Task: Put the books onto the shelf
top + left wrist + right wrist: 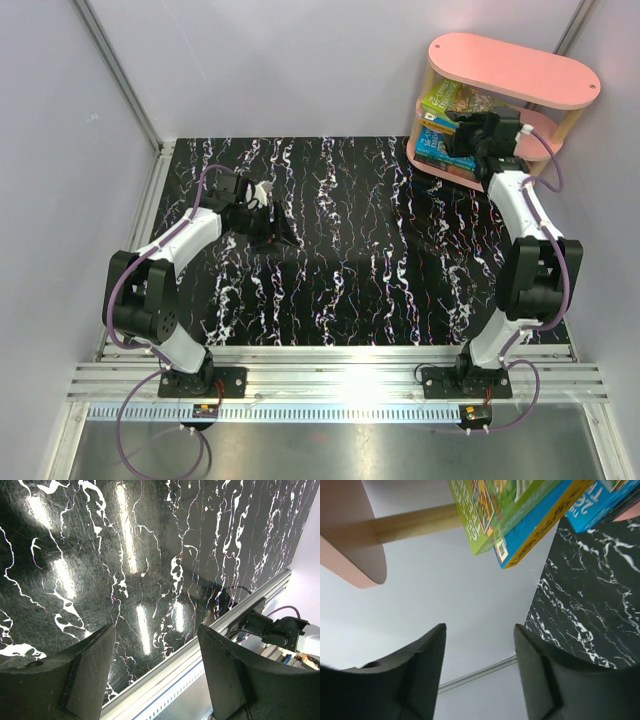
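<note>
The pink shelf (520, 68) stands at the table's far right corner. A yellow-green book (443, 97) lies on its middle tier and a blue book (437, 146) on a lower tier. My right gripper (460, 137) is at the shelf's front, level with these books, open and empty. In the right wrist view (480, 630) the yellow-green book (490, 510) and two blue books (540, 522) (600, 502) sit above its fingertips, apart from them, with a pink board (350, 540) and a wooden post (415, 522) to the left. My left gripper (275, 230) (157, 630) hangs open over the marbled table, holding nothing.
The black marbled table top (340, 260) ends at an aluminium rail (340, 375) along the near edge, which also shows in the left wrist view (200, 650). Grey walls close in the back and sides. The right arm's base (280, 630) is visible past the left fingers.
</note>
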`<state>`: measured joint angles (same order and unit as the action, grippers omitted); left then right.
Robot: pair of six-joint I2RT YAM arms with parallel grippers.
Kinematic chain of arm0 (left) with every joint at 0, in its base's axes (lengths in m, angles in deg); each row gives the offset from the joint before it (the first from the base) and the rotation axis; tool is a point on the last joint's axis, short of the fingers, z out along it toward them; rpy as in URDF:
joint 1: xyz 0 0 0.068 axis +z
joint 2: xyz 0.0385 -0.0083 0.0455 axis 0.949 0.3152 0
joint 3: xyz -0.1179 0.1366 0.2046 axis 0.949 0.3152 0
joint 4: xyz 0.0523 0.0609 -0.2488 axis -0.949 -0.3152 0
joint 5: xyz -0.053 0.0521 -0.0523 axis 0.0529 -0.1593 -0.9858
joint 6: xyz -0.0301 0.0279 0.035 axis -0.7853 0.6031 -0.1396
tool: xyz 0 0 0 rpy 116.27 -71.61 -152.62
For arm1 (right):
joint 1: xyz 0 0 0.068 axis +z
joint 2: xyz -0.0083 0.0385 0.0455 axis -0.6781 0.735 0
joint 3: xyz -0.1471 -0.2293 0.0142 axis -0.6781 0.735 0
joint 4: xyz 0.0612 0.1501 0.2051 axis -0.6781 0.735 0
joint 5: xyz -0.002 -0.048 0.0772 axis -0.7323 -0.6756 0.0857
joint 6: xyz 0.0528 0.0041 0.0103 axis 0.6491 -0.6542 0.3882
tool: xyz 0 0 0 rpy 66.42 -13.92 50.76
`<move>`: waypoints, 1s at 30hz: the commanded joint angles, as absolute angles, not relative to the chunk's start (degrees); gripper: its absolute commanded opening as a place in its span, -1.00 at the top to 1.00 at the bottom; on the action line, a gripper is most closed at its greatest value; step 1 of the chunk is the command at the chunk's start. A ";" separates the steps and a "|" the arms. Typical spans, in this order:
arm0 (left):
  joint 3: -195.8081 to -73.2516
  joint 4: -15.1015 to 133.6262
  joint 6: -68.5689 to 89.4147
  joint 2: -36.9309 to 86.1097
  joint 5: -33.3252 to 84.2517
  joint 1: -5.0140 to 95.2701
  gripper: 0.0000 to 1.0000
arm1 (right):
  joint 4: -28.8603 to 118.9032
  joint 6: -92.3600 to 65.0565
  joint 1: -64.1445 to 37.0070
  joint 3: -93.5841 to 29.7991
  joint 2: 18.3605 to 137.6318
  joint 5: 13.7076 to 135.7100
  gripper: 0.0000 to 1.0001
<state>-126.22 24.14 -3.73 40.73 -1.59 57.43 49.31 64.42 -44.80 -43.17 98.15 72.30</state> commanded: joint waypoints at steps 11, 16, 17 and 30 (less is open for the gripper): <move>-127.75 22.71 -2.61 40.06 0.67 55.98 -0.38 | 56.64 55.65 -51.75 -41.42 91.92 73.57 1.00; -129.15 20.42 -2.17 40.41 2.61 55.63 -0.38 | 59.81 54.50 -52.54 -41.43 93.42 73.92 1.00; -129.33 20.33 -2.34 40.41 3.13 55.46 -0.38 | 59.72 54.50 -53.06 -41.25 94.03 74.53 1.00; -132.32 16.55 -4.80 40.85 6.13 55.10 -0.38 | 55.60 56.61 -59.13 -42.30 101.77 81.57 1.00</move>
<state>-129.56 17.56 -3.73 40.82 4.43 55.27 58.69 56.35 -58.33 -41.34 100.44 78.40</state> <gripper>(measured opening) 0.692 0.009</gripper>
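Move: The green book lies on the middle tier about 9 cm ahead of my right hand, 2 cm to the right and some 5 cm below it, with the blue-yellow book right beneath it. The bottom-tier books are roughly 12 cm ahead, 2 cm right and 22 cm down; the shelf's right post stands about 26 cm right and 3 cm ahead. From my idle left hand, the green book is some 33 cm ahead, 41 cm right and 12 cm higher. Empty, my right hand shuts its open fingers early on while sliding right across the front of the books and easing back a little from the green one. Then it sinks while still going right, about 11 cm right and 7 cm down in all, the fingers tipping some 10 to 15 degrees further downward. ##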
